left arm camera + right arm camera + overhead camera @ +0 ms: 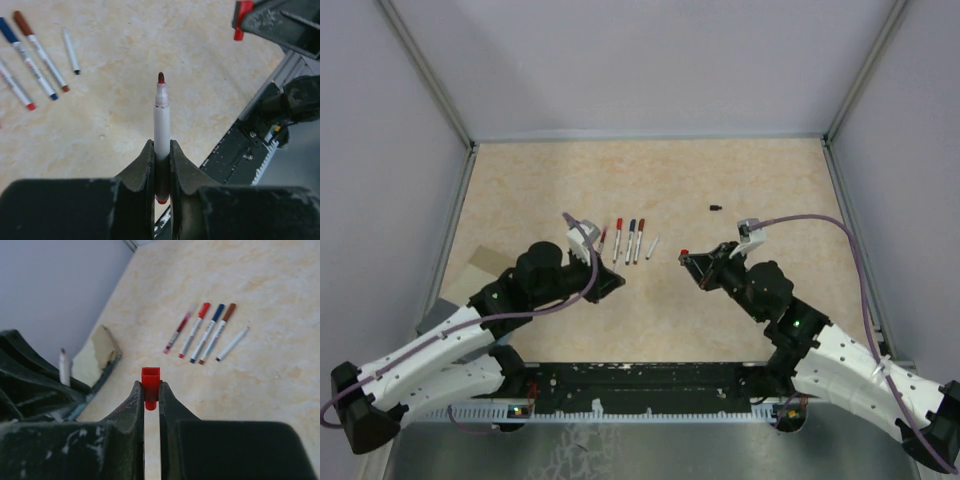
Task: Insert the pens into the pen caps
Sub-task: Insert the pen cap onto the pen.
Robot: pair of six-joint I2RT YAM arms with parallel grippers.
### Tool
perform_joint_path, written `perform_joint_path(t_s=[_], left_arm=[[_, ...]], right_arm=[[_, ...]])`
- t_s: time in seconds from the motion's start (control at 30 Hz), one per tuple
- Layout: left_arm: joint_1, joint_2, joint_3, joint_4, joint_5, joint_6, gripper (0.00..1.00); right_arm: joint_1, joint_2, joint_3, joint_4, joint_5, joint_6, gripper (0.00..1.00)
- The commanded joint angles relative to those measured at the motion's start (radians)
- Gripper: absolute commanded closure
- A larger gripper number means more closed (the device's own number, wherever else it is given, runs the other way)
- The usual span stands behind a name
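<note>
My left gripper (161, 150) is shut on a white pen (161, 117). Its bare dark-red tip points away from the wrist and its red end shows between the jaws. My right gripper (150, 387) is shut on a red pen cap (150, 381), open end outward. The cap (685, 256) sits right of centre, facing the left gripper (612, 280) across a gap. Several pens lie in a row on the table: red-capped (194, 330), blue-capped (206, 333), brown-capped (217, 333), a pinkish one (177, 332) and an uncapped black-tipped one (232, 343). A black cap (716, 208) lies alone farther back.
A tan patch (478, 266) lies at the table's left edge. Grey walls enclose the table (760, 180) on three sides. A black rail (640, 378) runs along the near edge between the arm bases.
</note>
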Motion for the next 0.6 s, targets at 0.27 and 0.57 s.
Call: perform_joint_path(t_s=[0.27, 0.57], left_arm=[[-0.296, 0.14, -0.01, 0.409, -0.072, -0.066, 1.0], [-0.323, 0.156, -0.036, 0.554, -0.029, -0.081, 1.0]], right_arm=[[-0.006, 0.004, -0.005, 0.474, -0.17, 0.107, 1.0], [-0.006, 0.02, -0.058, 0.667, -0.238, 0.169, 1.0]])
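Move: The red pen cap, held in the right hand, is about 15 cm to the right of the left hand, some 4 cm farther forward and roughly level. From the right hand, the middle of the white pen held in the left is about 15 cm left, 3 cm back and 2 cm higher. On the table 20 cm below lie a loose white pen, some 21 cm ahead and 8 cm right of the left hand, and a brown pen, about 23 cm ahead and 4 cm right of it. The white pen is carried by the left hand rightward about 9.5 cm and back 5.5 cm, towards the red cap; in the second half it also climbs some 4 cm while the hand turns about 15 degrees clockwise and rolls. The right hand lifts the cap about 10 cm, easing left and slightly back, and rolls its left side up some 25 degrees as its fingers tip upward. Both grips stay shut. ##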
